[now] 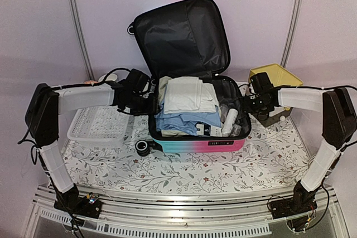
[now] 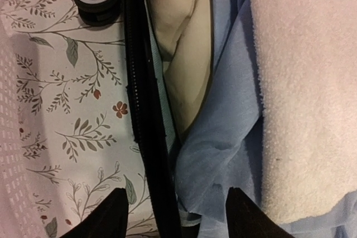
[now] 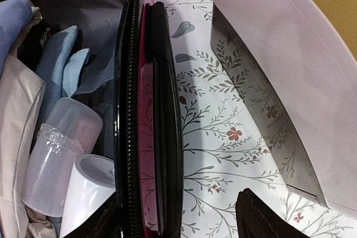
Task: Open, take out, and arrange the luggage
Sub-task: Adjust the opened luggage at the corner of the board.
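Observation:
The luggage (image 1: 195, 144), pink-to-turquoise, lies open with its black-lined lid (image 1: 181, 37) raised against the back wall. It is packed with a white towel (image 1: 187, 94), a blue garment (image 1: 184, 120) and bottles (image 1: 230, 120). My left gripper (image 1: 146, 103) is at the left rim. In the left wrist view it (image 2: 177, 215) is open and straddles the black zipper rim (image 2: 142, 110) and the blue garment (image 2: 223, 137). My right gripper (image 1: 247, 107) is open at the right wall. Its (image 3: 184, 221) jaws straddle the zipper rim (image 3: 127, 110) and the side handle (image 3: 165, 110), one finger inside, one outside.
A white perforated basket (image 1: 97, 126) stands left of the luggage, close to the left arm. A yellow-topped box (image 1: 276, 76) stands right of it, its wall (image 3: 279, 43) near my right gripper. A wheel (image 1: 143, 147) juts out at the front left corner. The floral cloth (image 1: 184, 174) covers the table.

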Tool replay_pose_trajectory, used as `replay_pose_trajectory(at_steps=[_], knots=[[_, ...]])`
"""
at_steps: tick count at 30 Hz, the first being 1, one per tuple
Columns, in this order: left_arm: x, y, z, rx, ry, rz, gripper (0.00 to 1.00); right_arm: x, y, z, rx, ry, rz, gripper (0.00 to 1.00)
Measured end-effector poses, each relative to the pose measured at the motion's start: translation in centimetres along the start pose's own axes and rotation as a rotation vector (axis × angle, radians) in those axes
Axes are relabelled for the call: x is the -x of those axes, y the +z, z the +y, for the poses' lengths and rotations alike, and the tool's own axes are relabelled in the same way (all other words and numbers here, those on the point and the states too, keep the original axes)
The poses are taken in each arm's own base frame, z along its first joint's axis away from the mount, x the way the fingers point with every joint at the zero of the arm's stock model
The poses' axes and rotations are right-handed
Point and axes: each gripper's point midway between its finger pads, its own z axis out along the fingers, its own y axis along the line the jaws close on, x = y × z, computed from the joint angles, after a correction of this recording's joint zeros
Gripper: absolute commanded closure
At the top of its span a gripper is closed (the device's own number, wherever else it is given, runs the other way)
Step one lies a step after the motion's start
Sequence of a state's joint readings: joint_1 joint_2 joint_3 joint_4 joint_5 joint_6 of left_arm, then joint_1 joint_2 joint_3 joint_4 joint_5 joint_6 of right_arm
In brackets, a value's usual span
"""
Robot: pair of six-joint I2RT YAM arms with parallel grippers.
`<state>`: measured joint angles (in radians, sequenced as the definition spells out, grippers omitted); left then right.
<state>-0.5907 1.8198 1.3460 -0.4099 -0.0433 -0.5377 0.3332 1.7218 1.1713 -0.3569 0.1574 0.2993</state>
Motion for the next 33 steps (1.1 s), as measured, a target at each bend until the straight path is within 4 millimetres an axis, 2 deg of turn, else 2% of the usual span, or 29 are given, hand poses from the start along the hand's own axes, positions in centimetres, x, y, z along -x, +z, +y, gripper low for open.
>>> replay_pose_trajectory(at_steps=[3, 7, 12, 16, 19, 22, 33], knots=[[0.0, 0.2, 0.4, 0.022, -0.009, -0.001, 0.51, -0.1, 0.1, -0.1, -0.008, 0.000, 0.008, 0.35], [-0.1, 0.4, 1.1, 0.060, -0.016, 0.002, 0.67, 1.2, 0.4, 0.2, -0.018, 0.004, -0.003, 0.42], [0.1, 1.2, 1.6, 0.105, -0.023, 0.008, 0.90, 2.0, 1.1, 0.6, -0.020, 0.011, -0.004, 0.61], [0.2, 1.4, 1.4, 0.127, -0.015, 0.024, 0.99, 2.3, 1.6, 1.3, -0.008, 0.011, 0.003, 0.78], [0.2, 1.4, 1.5, 0.140, -0.020, 0.035, 1.00, 2.7, 2.2, 1.8, 0.000, 0.007, 0.007, 0.90], [0.2, 1.5, 1.5, 0.146, -0.018, 0.046, 1.00, 2.9, 2.5, 2.2, 0.000, 0.002, 0.015, 0.96], [1.8, 2.6, 2.0, 0.154, -0.023, 0.041, 1.00, 4.4, 3.7, 2.3, -0.043, -0.011, 0.026, 0.98]])
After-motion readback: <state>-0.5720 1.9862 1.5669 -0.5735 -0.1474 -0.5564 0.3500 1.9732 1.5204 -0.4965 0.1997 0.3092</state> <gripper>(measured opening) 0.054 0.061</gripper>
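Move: The left rim of the opened luggage already stands between the left fingers, about 1 cm left, 1 ahead and 1 below; the white basket is some 15 cm left and 4 back, the folded white towels some 10 cm right and 2 ahead. For the right hand, the part of the right rim to grip is about 4 cm ahead and 2 left; the white bottle lies some 5 cm left and 4 back, the drawer box about 9 right and 4 ahead. Both hands shut on the luggage's side rims: the left sinks and drifts left about 1.5 cm as its wide-open fingers pinch the left rim, while the right runs about 4 cm forward and 2 left along the right rim, closing on it. Holding on, both then push forward some 2 cm. ##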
